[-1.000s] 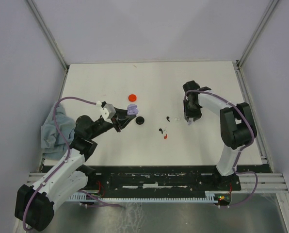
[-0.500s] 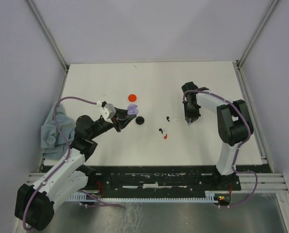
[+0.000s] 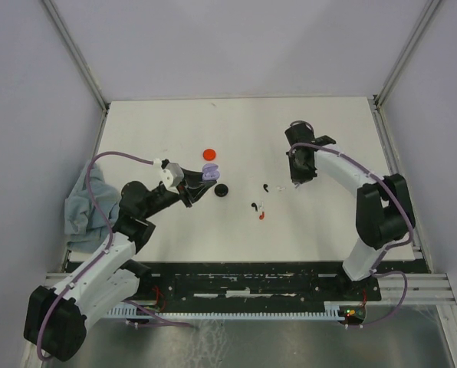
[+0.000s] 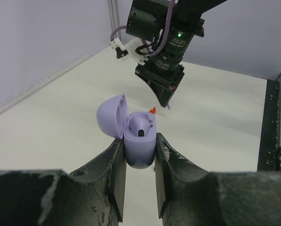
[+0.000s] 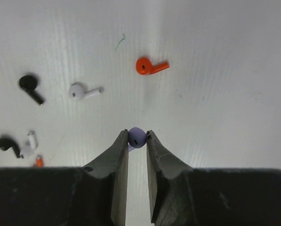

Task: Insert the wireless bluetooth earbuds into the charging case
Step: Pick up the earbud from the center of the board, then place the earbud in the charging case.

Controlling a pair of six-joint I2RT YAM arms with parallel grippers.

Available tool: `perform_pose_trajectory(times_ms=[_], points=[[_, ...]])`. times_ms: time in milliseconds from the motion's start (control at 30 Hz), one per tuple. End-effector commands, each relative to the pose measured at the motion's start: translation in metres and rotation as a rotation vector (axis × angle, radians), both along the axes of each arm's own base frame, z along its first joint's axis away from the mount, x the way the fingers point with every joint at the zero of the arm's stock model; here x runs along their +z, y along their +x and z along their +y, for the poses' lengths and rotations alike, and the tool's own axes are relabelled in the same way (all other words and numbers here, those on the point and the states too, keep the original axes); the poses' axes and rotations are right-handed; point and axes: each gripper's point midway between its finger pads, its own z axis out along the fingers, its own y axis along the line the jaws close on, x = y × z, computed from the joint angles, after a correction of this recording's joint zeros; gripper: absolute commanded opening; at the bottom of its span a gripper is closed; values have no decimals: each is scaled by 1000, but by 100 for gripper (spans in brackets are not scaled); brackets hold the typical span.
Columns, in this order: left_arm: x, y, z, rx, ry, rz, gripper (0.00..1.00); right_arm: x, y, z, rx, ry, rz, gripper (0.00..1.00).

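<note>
My left gripper [image 4: 139, 147] is shut on the lavender charging case [image 4: 139, 141], holding it above the table with the lid [image 4: 111, 115] open. One lavender earbud [image 4: 140, 126] sits in the case. In the top view the case [image 3: 208, 173] is left of centre. My right gripper [image 5: 137, 139] is shut on a second lavender earbud [image 5: 137, 137], pinched at the fingertips just above the table. Loose earbuds lie beyond it: red [image 5: 147, 66], white [image 5: 81, 92] and black [image 5: 29, 85]. From above, the right gripper [image 3: 295, 181] is right of centre.
A red disc [image 3: 209, 154] and a black disc [image 3: 222, 190] lie near the case. More small earbuds [image 3: 255, 207] are scattered mid-table. A grey cloth [image 3: 83, 203] is bunched at the left edge. Walls enclose the table on three sides.
The right gripper's jaws have closed on the lavender earbud, and its wrist has shifted slightly toward the far side. The left arm and the case have not moved.
</note>
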Motion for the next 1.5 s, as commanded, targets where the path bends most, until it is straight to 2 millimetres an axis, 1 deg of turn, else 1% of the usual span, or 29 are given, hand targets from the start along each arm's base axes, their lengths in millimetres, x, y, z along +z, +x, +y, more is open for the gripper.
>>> perform_pose_trajectory(times_ms=[0, 67, 233, 367, 400, 467, 600, 733, 900, 1033, 1200, 1300, 1467], points=[[13, -6, -5, -39, -52, -11, 3, 69, 9, 17, 74, -11, -202, 24], [15, -7, -6, -47, -59, -12, 3, 92, 9, 26, 106, -12, -271, 24], [18, -7, -8, -60, -77, -3, 3, 153, 4, 57, 197, 11, -446, 24], [20, -5, -9, -62, -83, 7, 3, 194, -3, 80, 256, 41, -564, 23], [21, -5, -9, -61, -87, 10, 3, 206, -6, 88, 280, 55, -598, 23], [21, -4, -10, -63, -94, 21, 3, 227, -11, 97, 309, 71, -664, 22], [23, 0, -13, -68, -116, 64, 3, 259, -21, 115, 369, 115, -783, 22], [29, 0, -17, -96, -155, 105, 3, 285, -32, 138, 444, 163, -890, 22], [36, -1, -22, -129, -190, 145, 3, 307, -51, 169, 556, 213, -1004, 23], [45, -5, -22, -147, -221, 149, 3, 314, -62, 189, 618, 242, -1063, 23], [49, -8, -23, -162, -232, 160, 3, 314, -76, 210, 701, 257, -1101, 24], [52, -9, -23, -167, -240, 156, 3, 314, -82, 219, 731, 276, -1121, 24], [52, -10, -23, -173, -246, 159, 3, 314, -89, 233, 768, 308, -1126, 24]])
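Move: The purple charging case, lid open in the left fingers, hangs about 28 cm to the right hand's left, some 8 cm back and 22 cm above it; for the left hand it is right at the fingertips. On the board, some 5 cm below the right hand, the white earbud lies level with it and 4 cm left. The round black case is about 23 cm left and level, the round red case roughly 27 cm left and 11 cm ahead. The purple earbud, still pinched in the right fingertips, is carried up nearly 30 cm and some 20 cm left, drawn back a little as well, to beside the open case; the climb levels off first and the last stretch runs mostly left. On the way the fingers swing from pointing down to nearly level, aimed forward-left. The left hand keeps its hold and brings the case about 2 cm right and 2 cm up, tilting it slightly. ##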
